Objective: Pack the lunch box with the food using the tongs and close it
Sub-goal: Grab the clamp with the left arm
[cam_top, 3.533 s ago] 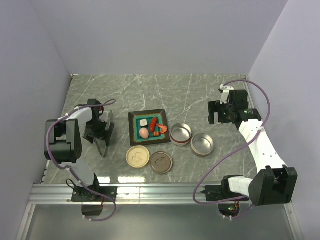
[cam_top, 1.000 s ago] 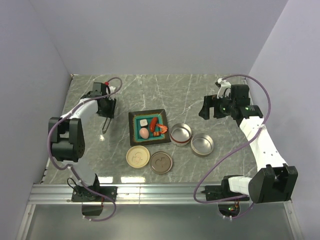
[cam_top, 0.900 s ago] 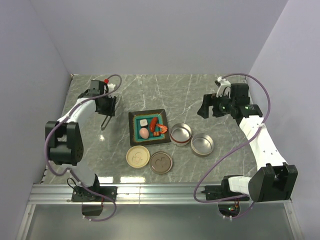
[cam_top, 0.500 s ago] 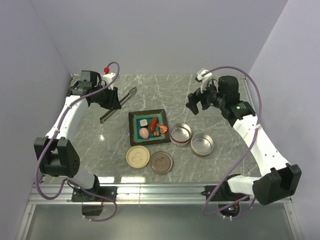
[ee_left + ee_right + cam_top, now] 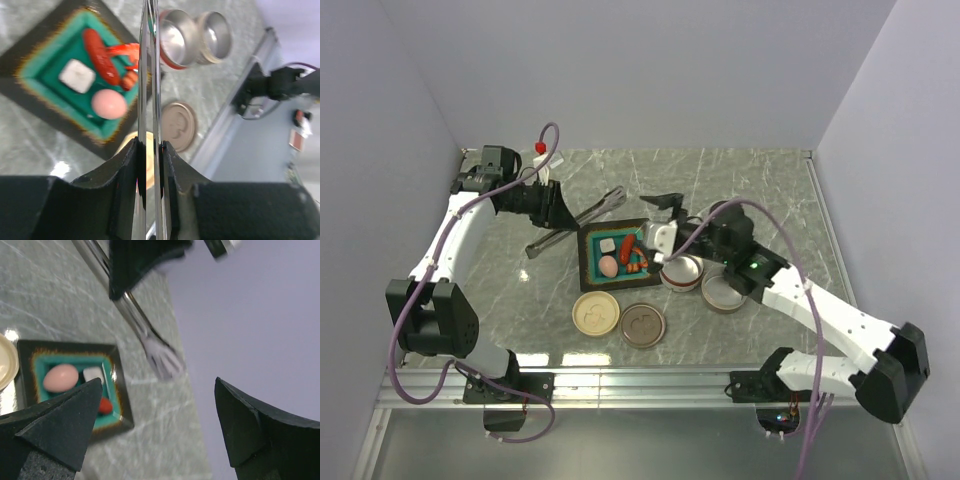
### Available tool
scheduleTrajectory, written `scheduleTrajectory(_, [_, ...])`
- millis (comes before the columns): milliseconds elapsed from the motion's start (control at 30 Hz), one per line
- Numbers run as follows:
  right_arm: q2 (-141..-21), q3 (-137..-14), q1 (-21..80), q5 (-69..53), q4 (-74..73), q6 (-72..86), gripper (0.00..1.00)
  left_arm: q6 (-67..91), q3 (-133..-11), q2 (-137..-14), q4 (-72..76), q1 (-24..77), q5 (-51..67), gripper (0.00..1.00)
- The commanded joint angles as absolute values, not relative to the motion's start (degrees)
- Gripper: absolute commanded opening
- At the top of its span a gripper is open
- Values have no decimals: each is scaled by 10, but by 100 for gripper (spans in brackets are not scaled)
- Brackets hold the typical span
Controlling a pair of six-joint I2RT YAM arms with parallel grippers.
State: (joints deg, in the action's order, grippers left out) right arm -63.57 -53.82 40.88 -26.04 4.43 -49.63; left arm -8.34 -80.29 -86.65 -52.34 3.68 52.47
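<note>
The silver tongs point(image 5: 582, 217) hang off the table at the far left, with my left gripper point(image 5: 553, 207) shut on both arms, tips pointing toward the tray. In the left wrist view the tongs point(image 5: 150, 75) run between my fingers point(image 5: 122, 165), squeezed nearly together. The food lies on the teal tray point(image 5: 590, 268): a pink egg point(image 5: 608, 266), a white cube point(image 5: 607, 245), a red sausage point(image 5: 628, 250) and a shrimp point(image 5: 642, 262). My right gripper point(image 5: 662, 218) hovers open over the tray's far right corner, empty. The lunch box is two round steel tins point(image 5: 676, 275), point(image 5: 718, 297), partly hidden by the right arm.
A cream lid point(image 5: 595, 313) and a brown lid point(image 5: 642, 325) lie flat in front of the tray. The right wrist view shows the tongs' forked tip point(image 5: 162, 357) beyond the tray point(image 5: 116, 405). Walls close off the far and side edges.
My left arm lifted the tongs off the table and swung them toward the tray, squeezing them narrower. My right arm swept in from the far right to above the tray and tins.
</note>
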Motion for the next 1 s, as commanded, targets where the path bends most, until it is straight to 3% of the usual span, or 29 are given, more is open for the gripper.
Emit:
scheduleTrajectory(0, [-671,-527,445,-250,162,-596,100,-108,-820,-843,-557,38,602,26])
scheduleTrajectory(467, [-829,-610,499,-265,139,-743,96,-156,-815,-837,-614,62,624,25])
scheduleTrajectory(600, [-848,-625,504,-259,142,-759,91,-170,-817,-841,-630,71,628,25])
scheduleTrajectory(967, [-862,-648,507,-254,61,-811,51,-203,-817,-847,-662,82,632,25])
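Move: The left gripper already holds the clamp, its flared head end about 10 cm to the right and 5 cm ahead at hand height; the open right gripper waits 22 cm to the right, 4 cm back and 8 cm higher. From the right gripper, the clamp's head end lies roughly 12 cm left, 8 cm ahead and 8 cm lower. The food plate is some 10 cm ahead, 8 cm left and 28 cm below the right hand, the nearer steel bowl 9 cm ahead and 10 cm right. Bring the open right gripper left about 10 cm and down some 7 cm onto the clamp's head end, rolling the wrist and tipping its fingers down, then close it to about half with the clamp between the pads. Meanwhile keep the left grip shut on the clamp and draw it back about 6 cm and slightly right, turning it some 10 degrees clockwise to meet the right hand. ##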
